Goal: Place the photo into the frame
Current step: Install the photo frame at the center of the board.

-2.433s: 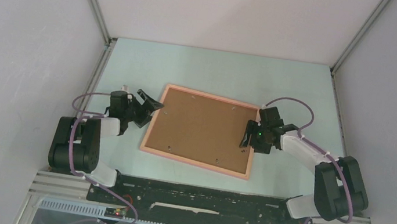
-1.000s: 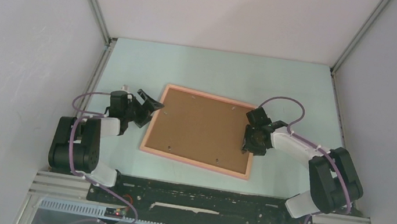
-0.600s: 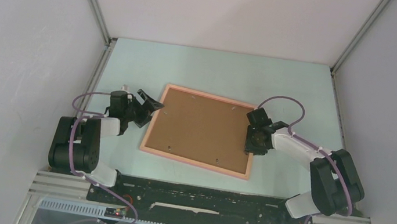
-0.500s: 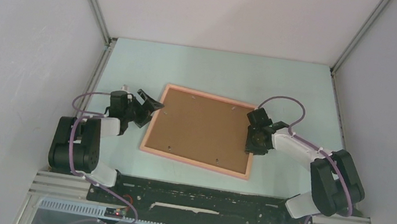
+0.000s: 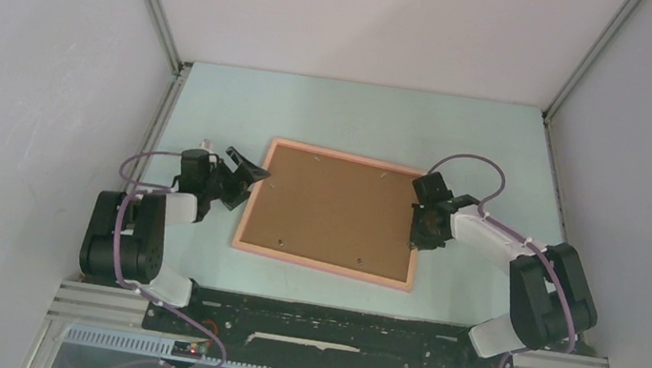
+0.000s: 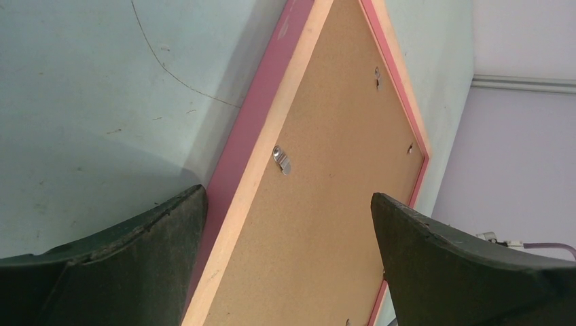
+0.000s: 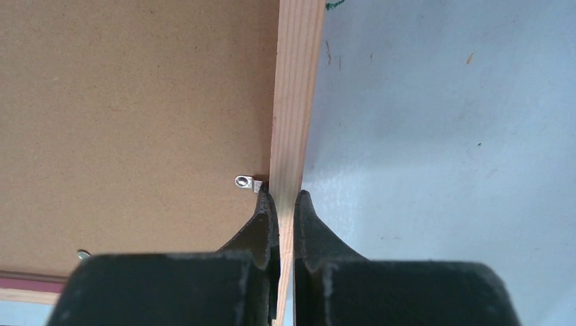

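Observation:
The frame (image 5: 320, 266), salmon-pink wood, lies back side up in the middle of the table, with a brown backing board (image 5: 333, 209) filling it. The photo is hidden. My right gripper (image 5: 419, 236) is at the frame's right rail (image 7: 295, 102). In the right wrist view it (image 7: 283, 197) is shut on that rail, one finger on the board side next to a small metal tab (image 7: 246, 182) and one on the table side. My left gripper (image 5: 251, 174) hangs open just off the frame's left rail (image 6: 272, 109), holding nothing (image 6: 286, 197).
The pale green table (image 5: 360, 121) is boxed in by grey walls on the left, back and right. Several small metal tabs (image 6: 282, 160) sit along the backing board's edges. A black base rail (image 5: 330, 331) runs along the near edge.
My right gripper has closed on the frame's right rail. The frame has shifted slightly to the right. The left arm has stayed put.

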`<state>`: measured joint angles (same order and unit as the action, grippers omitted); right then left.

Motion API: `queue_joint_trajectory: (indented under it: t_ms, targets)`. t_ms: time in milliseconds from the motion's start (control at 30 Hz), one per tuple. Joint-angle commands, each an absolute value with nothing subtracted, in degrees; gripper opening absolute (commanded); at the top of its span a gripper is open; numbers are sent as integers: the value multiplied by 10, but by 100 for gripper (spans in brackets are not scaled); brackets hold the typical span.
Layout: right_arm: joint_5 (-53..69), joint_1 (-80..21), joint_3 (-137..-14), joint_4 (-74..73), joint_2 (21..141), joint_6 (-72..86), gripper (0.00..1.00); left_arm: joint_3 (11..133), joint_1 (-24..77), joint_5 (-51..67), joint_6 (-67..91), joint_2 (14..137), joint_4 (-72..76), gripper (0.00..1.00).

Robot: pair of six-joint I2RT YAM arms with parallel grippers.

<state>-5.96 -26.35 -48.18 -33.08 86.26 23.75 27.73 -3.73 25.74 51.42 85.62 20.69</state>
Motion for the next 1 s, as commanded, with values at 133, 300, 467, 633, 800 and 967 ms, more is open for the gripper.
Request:
queue_joint_trajectory:
  t_ms: [133, 300, 467, 633, 800, 967]
  targets:
    - [25, -264, -486, -323, 808, 197, 29, 278, -35, 285, 511, 863, 209, 100]
    - [74, -246, -475, -280, 811, 189, 38, 279, -36, 284, 514, 864, 209, 100]
    - [101, -245, -471, -256, 816, 196, 54, 277, -35, 284, 513, 861, 208, 100]
    - [47, -233, -487, -279, 817, 181, 62, 278, -35, 289, 515, 865, 210, 100]
    - [14, -218, -488, -295, 800, 170, 76, 280, -36, 289, 515, 867, 211, 100]
    - [90, -202, -489, -234, 854, 198, 74, 281, -36, 291, 514, 868, 212, 100]
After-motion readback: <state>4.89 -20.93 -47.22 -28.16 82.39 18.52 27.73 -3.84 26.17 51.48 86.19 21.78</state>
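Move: The right fingers are still closed on the photo frame's right bar; the frame's middle lies about 15 cm to this hand's left, 5 cm ahead and 1 cm lower. Beside the fingertips, roughly 1 cm ahead and 1 cm left, is a side clip; a near clip sits some 4 cm back and 9 cm left, and the frame's near right corner about 8 cm straight back. From the left hand, the frame's middle is some 15 cm to the right, 3 cm back and 3 cm lower. Up and free of the bar: the right hand opens its fingers to about three quarters, eases back 1 cm and swings some 3.5 cm left while rising 2 cm, its left side tilting up. It then swings back right and goes forward, ending nearly 2 cm farther out than it began with the frame's right bar between its spread fingers below. The left hand stays wide open astride the left bar. ##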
